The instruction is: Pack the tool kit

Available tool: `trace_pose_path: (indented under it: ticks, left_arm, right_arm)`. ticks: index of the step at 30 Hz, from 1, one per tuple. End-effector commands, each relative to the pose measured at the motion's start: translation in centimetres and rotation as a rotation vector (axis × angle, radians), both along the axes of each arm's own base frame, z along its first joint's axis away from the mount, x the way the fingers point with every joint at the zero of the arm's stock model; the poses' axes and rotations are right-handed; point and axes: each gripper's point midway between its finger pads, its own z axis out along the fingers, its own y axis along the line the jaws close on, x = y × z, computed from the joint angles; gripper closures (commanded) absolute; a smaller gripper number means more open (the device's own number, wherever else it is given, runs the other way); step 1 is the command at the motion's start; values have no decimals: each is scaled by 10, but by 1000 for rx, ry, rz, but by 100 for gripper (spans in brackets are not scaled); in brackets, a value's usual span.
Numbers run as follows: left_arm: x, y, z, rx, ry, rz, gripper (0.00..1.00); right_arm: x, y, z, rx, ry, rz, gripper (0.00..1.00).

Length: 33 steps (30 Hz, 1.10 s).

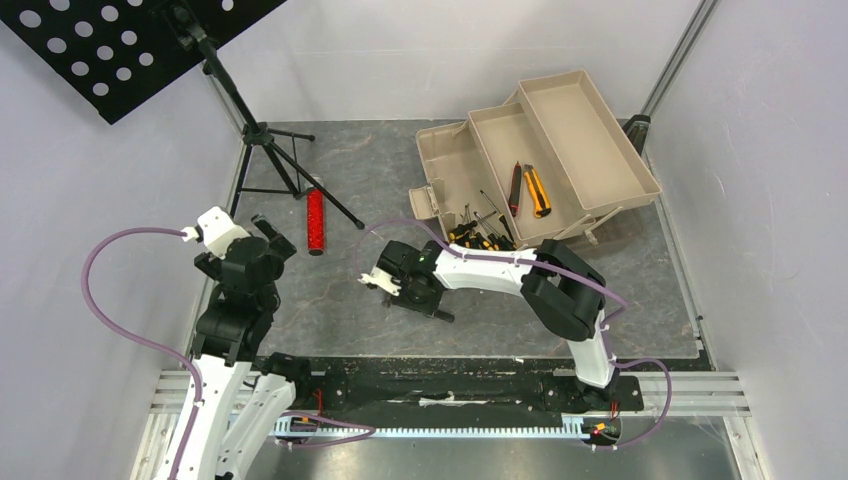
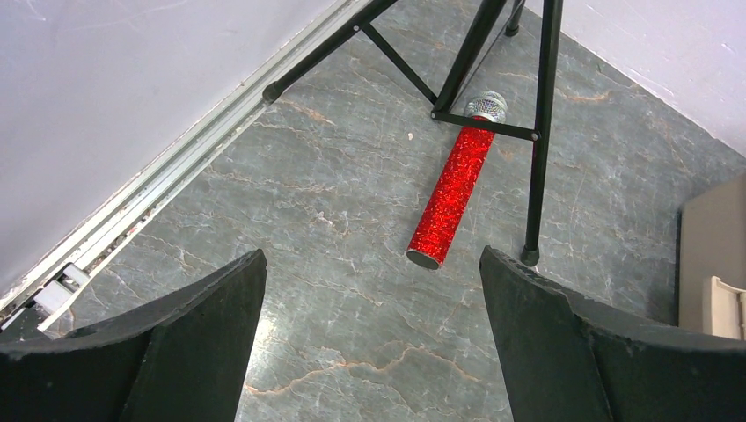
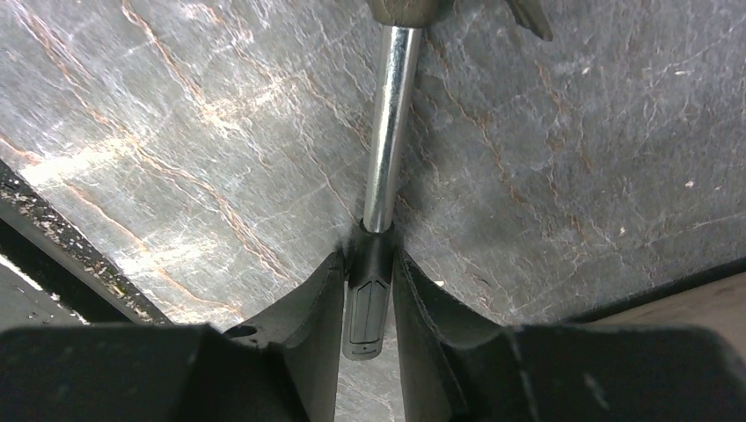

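The tan toolbox (image 1: 640,190) stands open at the back right with its trays folded out. An orange utility knife (image 1: 538,190) and a red one (image 1: 514,188) lie in a tray. Several yellow-and-black screwdrivers (image 1: 478,236) lie in the lower compartment. My right gripper (image 1: 412,298) is low over the table's middle, its jaws closed on the black grip (image 3: 368,299) of a chrome-shafted tool (image 3: 387,132) that lies along the table. My left gripper (image 2: 371,255) hangs wide open above bare table at the left, holding nothing.
A red glitter microphone (image 1: 315,222) (image 2: 453,189) lies just ahead of the left gripper, between the legs of a black tripod music stand (image 1: 250,130) (image 2: 541,132). Walls close in both sides. A metal rail runs along the near edge (image 1: 450,385).
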Motion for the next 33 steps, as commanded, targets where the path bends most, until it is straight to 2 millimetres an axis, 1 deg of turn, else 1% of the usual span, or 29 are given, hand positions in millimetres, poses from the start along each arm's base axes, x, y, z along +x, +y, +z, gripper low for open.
trace_pose_path:
  ticks: [1,3,5,6,9,10,13,15,17,18,19,23,25,28,30,32,33]
  left_arm:
    - [2,3,9,16,-35,5,4]
    - [2,3,9,15,-36,5,4]
    - [2,3,9,16,-35,4,4]
    - [2,3,9,15,-35,5,4]
    - [2,3,9,18,-35,8,4]
    - [2,4,9,18,-35,7,4]
    - [2,4,9,17,-35,9,4]
    - [2,4,9,16,-36,10,4]
    - [2,4,9,16,-34,8,4]
    - [2,4,9,16,-35,10,4]
    - [2,4,9,16,-35,10,4]
    - [2,4,10,16,-38,9,4]
    - [2,4,9,14,-37,9,4]
    - [2,4,9,13,-40,9,4]
    - [2,3,10,11,-42,7,4]
    - [2,3,10,10,-43,4,4]
    - [2,3,10,10,-43,3,4]
  right_arm:
    - [-7,9,-37,-20,35,40,71]
    - [-8,10,-39,-23,37,44,74]
    - [-8,12,-38,-20,30,45,81]
    - [-8,14,-36,-13,27,48,86]
    - [-5,19,-20,18,-7,51,99]
    - [-3,22,-13,34,-21,51,100]
    - [2,29,20,104,-70,41,100]
    - [8,32,47,153,-120,29,100]
    - [16,35,79,212,-180,10,100]
    - [18,36,91,233,-205,4,100]
    - [22,36,109,262,-238,-5,100]
    - [36,30,158,329,-337,-32,100]
    - [49,18,181,335,-389,-70,100]
    - [75,-12,217,327,-483,-158,100]
    - [99,-40,240,320,-544,-244,100]
    - [124,-74,259,310,-597,-341,100]
    - [138,-94,267,301,-626,-400,100]
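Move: The hammer lies on the table with its black handle already between my right fingers; its middle is about 5 cm left and 2 cm ahead, at hand height. The toolbox's open bottom compartment is some 21 cm ahead and 10 cm right, its screwdrivers 14 cm ahead and 10 cm right, the latch flap about 20 cm straight ahead. From my left hand the hammer lies about 30 cm right, 3 cm back, 24 cm below. I keep my right hand down at the table and shut the loosely set fingers on the hammer's handle, then lift fast, about 21 cm in all. As I rise I start swinging forward, roughly 9 cm, with my fingertips tilting out forward and left by some 30 degrees, to bring the hammer up by the toolbox's near left side. ##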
